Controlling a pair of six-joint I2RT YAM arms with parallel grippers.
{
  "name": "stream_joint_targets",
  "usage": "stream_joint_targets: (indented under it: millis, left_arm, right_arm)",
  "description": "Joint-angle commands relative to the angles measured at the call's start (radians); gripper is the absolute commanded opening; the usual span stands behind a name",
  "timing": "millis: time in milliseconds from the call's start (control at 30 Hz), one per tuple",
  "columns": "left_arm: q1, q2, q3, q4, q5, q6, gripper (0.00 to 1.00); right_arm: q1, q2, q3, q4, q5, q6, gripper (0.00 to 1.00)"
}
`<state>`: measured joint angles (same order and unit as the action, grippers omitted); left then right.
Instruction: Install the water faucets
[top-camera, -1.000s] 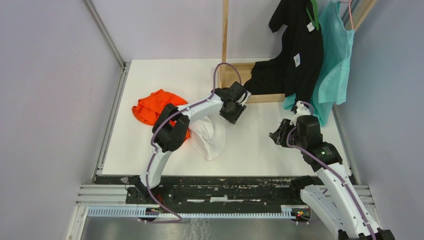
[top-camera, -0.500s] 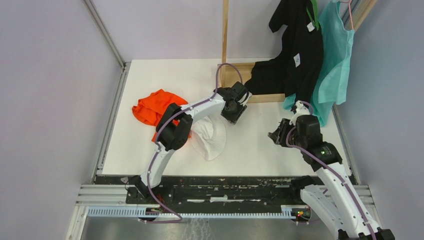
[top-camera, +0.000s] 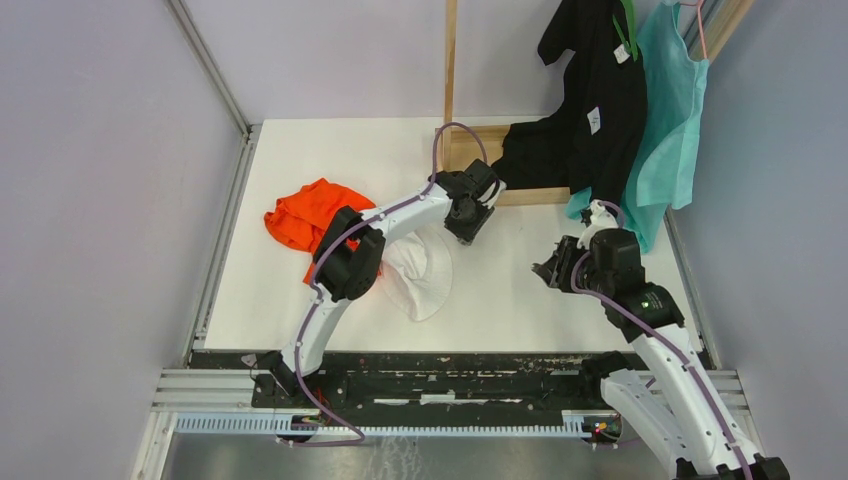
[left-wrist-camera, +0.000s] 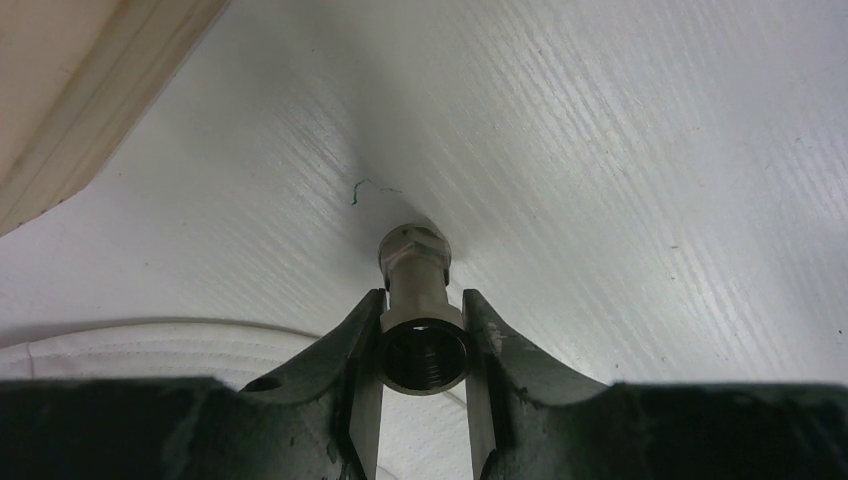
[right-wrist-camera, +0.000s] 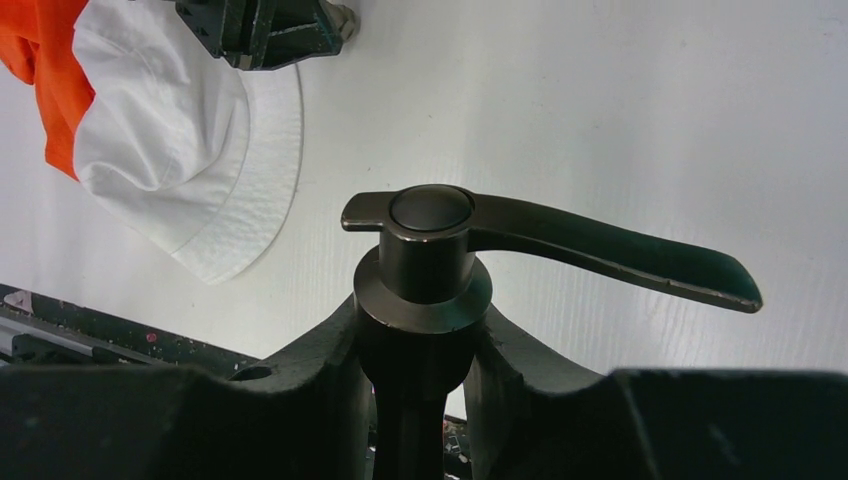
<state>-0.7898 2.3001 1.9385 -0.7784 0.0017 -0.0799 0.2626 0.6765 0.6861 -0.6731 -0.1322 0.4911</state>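
One of the water faucets' parts, a short grey metal pipe (left-wrist-camera: 417, 270) with a threaded open end towards the camera, sits between the fingers of my left gripper (left-wrist-camera: 424, 300). Both fingers press on its collar, and its hexagonal far end meets the white table. In the top view my left gripper (top-camera: 463, 218) hangs just in front of the wooden frame. My right gripper (right-wrist-camera: 422, 320) is shut on a dark valve body (right-wrist-camera: 430, 245) with a long lever handle (right-wrist-camera: 620, 255), held above the table. From above, my right gripper (top-camera: 553, 266) is at the right.
A white hat (top-camera: 420, 272) and an orange cloth (top-camera: 303, 214) lie left of centre. A wooden frame (top-camera: 468, 152) stands at the back. Black (top-camera: 585, 110) and teal (top-camera: 668, 120) garments hang over the back right. The frame's edge (left-wrist-camera: 90, 100) is close to my left gripper.
My left gripper's jaws have narrowed onto the pipe, and that wrist has edged towards the back. My right gripper has drifted slightly left with the valve body.
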Motion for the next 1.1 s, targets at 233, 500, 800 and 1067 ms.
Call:
stream_joint_targets:
  millis: [233,500,800,1067]
  left_arm:
    - [0.110,-0.345,-0.202,0.183,0.462,-0.199,0.03]
    - [0.260,-0.722,-0.626,0.744,0.920,-0.667,0.03]
    - [0.334,-0.918,-0.748,0.762,1.116,-0.755,0.03]
    - [0.341,-0.964,-0.847,0.892,1.253,-0.879,0.03]
  right_arm:
    - [-0.003,-0.174,-0.044,0.358,-0.229,-0.059,0.01]
    - [0.007,-0.253,-0.154,0.885,-0.440,0.074,0.00]
    - [0.148,-0.118,0.084,0.705,-0.510,-0.113,0.00]
    - [0.285,-0.016,0.161,0.546,-0.451,-0.385,0.01]
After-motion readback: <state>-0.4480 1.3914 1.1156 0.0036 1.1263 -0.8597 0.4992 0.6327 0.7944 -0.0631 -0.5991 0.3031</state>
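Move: Pinched at the left fingertips, the small threaded fitting stands on the table. From that hand the faucet held by the right is about 13 cm back, 17 cm to the right and 13 cm higher. The white hat lies some 7 cm back and 10 cm left, the wooden tray's middle roughly 17 cm ahead and 8 cm right. From the right hand the fitting is about 13 cm ahead, 17 cm left and 14 cm below. Lifting the fitting straight off the table, the left hand climbs about 27 cm while drawing back 13 cm and somewhat left, its down-pointing fingers swinging up to point level to the right. The right hand raises the faucet some 19 cm and carries it about 12 cm left, tipping up and turning counter-clockwise until its fingers aim left at the fitting. Both grips hold. ##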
